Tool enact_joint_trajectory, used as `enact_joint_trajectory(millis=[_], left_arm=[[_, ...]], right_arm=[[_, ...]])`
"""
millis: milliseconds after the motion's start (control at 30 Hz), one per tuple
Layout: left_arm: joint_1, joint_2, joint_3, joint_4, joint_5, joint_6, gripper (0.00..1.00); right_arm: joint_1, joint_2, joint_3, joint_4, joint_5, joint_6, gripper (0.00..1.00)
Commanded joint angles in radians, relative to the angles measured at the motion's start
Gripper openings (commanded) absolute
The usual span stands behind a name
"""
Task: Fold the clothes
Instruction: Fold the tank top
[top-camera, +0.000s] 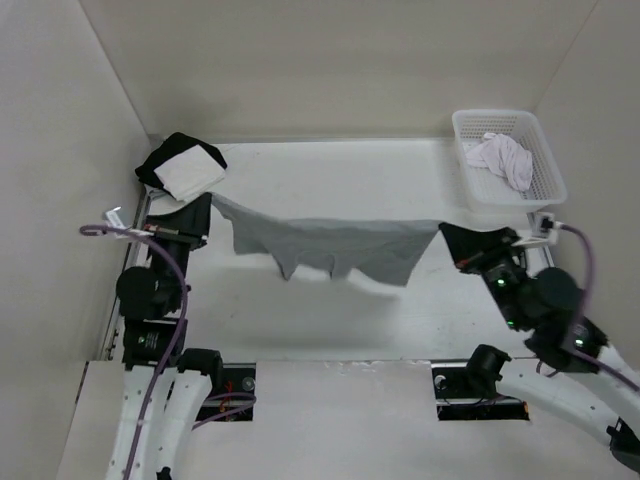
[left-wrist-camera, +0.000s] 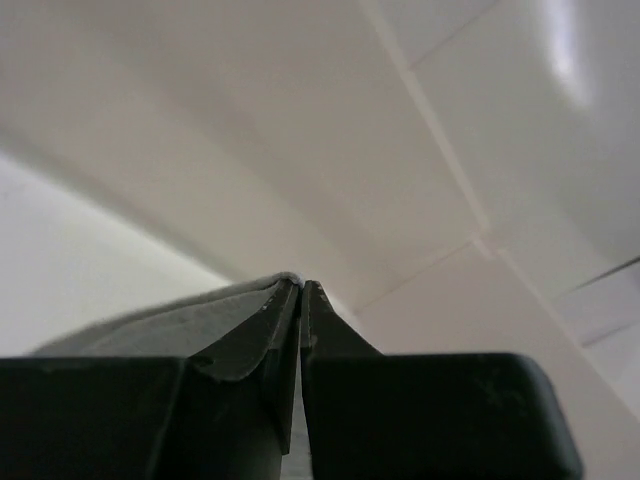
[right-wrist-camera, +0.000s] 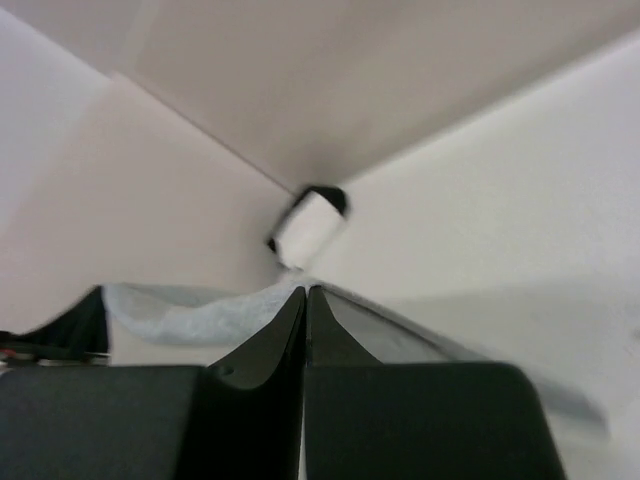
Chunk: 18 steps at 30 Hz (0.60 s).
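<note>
The clothes (top-camera: 330, 245), a pair of heather-grey boxer briefs, hang stretched in the air above the middle of the table, with the lower edge drooping in loose points. My left gripper (top-camera: 210, 200) is shut on the briefs' left corner. My right gripper (top-camera: 445, 230) is shut on their right corner. In the left wrist view the jaws of the left gripper (left-wrist-camera: 300, 286) pinch grey fabric (left-wrist-camera: 180, 325) that falls away to the left. In the right wrist view the right gripper (right-wrist-camera: 305, 290) is closed on the cloth (right-wrist-camera: 190, 312), which spreads out to both sides of the tips.
A white basket (top-camera: 548, 165) at the back right holds a small white-pinkish garment (top-camera: 502, 156). A black-and-white fabric stack (top-camera: 182, 165) lies at the back left, also seen as the stack (right-wrist-camera: 310, 225) in the right wrist view. Walls close in the table on three sides.
</note>
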Motion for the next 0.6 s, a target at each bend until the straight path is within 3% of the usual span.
enact_joint_trajectory(millis=[0, 133, 267, 400, 567], left_arm=[[-0.043, -0.046, 0.120, -0.146, -0.045, 0.041, 0.00], [-0.060, -0.072, 0.245, -0.219, -0.071, 0.070, 0.00], [-0.063, -0.057, 0.253, -0.259, -0.074, 0.076, 0.00], [-0.046, 0.005, 0.135, -0.244, -0.075, 0.070, 0.00], [-0.002, 0.244, -0.043, -0.058, -0.080, 0.056, 0.00]], right_arm=[[0.107, -0.018, 0.224, -0.176, 0.155, -0.195, 0.00], [0.268, 0.043, 0.366, -0.181, 0.216, -0.270, 0.00], [0.257, 0.101, 0.351, -0.141, 0.216, -0.312, 0.00], [0.030, 0.165, 0.225, -0.070, 0.010, -0.260, 0.01], [-0.419, 0.449, 0.043, 0.207, -0.515, -0.123, 0.01]])
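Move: Between the two shut grippers, some 34 to 37 cm above the table, the tank top hangs by its hem corners: its middle is about 15 cm right of the left hand, 1 cm ahead and 10 cm below, and about 15 cm left of the right hand, 6 cm ahead and 8 cm below. From the left hand, the folded cloth stack lies some 28 cm ahead, 16 cm left, 35 cm down; from the right hand, the white basket is about 33 cm ahead, 24 cm right, 29 cm down. Flicking the tank top by its pinched hem corners, both hands first sweep up and back, the right highest (about 12 cm up), then reverse quickly into a forward and downward stroke, the left dropping some 12 cm, the right 15 cm. The fingers tip up, then down; the right hand also rolls, its left side dropping. Both grips stay shut. ##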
